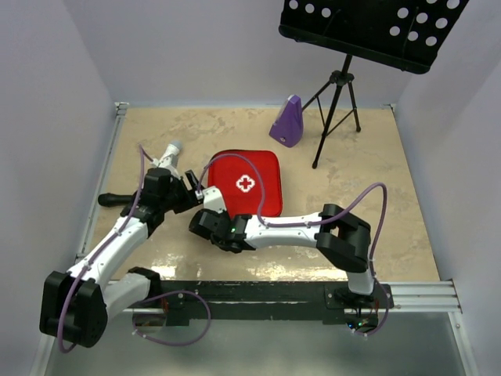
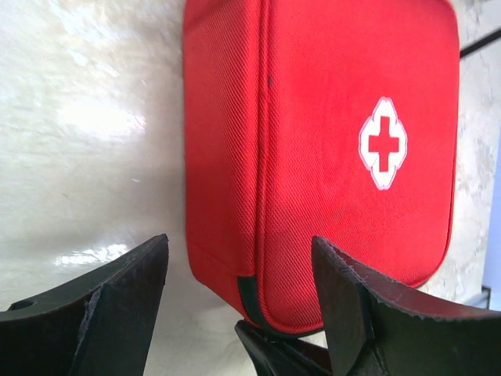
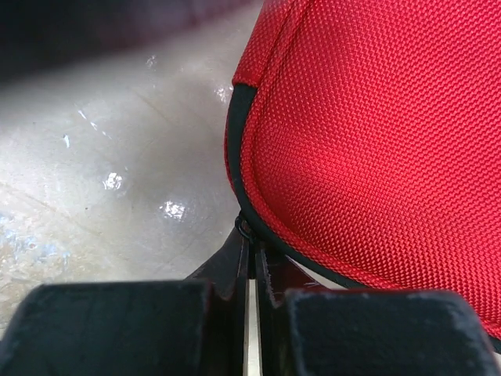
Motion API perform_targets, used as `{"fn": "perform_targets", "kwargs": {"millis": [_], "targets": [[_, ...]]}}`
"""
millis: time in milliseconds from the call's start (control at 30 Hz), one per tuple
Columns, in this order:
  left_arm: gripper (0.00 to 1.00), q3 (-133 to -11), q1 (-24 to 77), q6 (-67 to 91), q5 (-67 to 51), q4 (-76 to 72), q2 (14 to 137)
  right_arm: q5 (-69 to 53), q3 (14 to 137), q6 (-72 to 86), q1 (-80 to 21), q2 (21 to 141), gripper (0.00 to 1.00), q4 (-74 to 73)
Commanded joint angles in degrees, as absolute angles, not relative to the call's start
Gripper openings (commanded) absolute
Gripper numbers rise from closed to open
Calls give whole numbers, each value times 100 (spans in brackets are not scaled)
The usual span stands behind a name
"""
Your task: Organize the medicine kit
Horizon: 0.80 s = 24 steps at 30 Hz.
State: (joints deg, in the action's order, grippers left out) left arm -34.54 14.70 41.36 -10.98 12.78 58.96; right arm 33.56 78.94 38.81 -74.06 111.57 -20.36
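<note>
The medicine kit [image 1: 246, 182] lies zipped shut on the table, red with a white cross emblem facing up. In the left wrist view the medicine kit [image 2: 329, 141] fills the upper right. My left gripper [image 2: 239, 241] is open, its two fingers standing either side of the kit's near corner without touching it. It hovers at the kit's left edge [image 1: 192, 186]. My right gripper [image 3: 250, 235] is shut on a small black zipper pull at the corner of the medicine kit [image 3: 376, 141]. In the top view the right gripper [image 1: 211, 210] sits at the kit's near-left corner.
A purple metronome-shaped object [image 1: 288, 121] stands behind the kit. A black music stand [image 1: 368, 31] on a tripod rises at the back right. A white tube-like item [image 1: 171, 153] and a dark handle [image 1: 109, 200] lie by the left arm. Walls enclose the table.
</note>
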Motion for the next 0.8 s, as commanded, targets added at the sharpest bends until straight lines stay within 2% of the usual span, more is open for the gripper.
{"fn": "perform_targets", "kwargs": {"millis": [0, 133, 500, 767], "targets": [[78, -3322, 1739, 4333, -1749, 564, 6265, 3103, 7525, 3761, -7479, 10785, 0, -1873], [76, -3331, 2100, 4465, -1951, -190, 6942, 3094, 7137, 3946, -7479, 10600, 0, -1784], [43, -3410, 2075, 4131, -888, -9, 7699, 3304, 6531, 4719, -7479, 9915, 0, -2346], [42, -3656, 1978, 3999, -721, 167, 8235, 3305, 5530, 5527, -7401, 9379, 0, -2593]]}}
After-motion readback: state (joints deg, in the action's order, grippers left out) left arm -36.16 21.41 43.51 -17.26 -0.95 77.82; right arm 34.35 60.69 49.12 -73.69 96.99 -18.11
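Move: The red medicine kit's middle lies some 13 cm to the right of the left hand, about 3 cm ahead and 7 cm below. From that hand the white microphone is about 10 cm ahead, 10 cm left and 11 below, the black stick some 19 cm left, level ahead and 11 below. The right hand already pinches the zipper pull at the kit's near-left corner; the kit's middle is about 9 cm ahead, 11 cm right and 2 below. Left hand swings about 6 cm right and down, pinching the kit's side; right hand drags zipper pull right. ##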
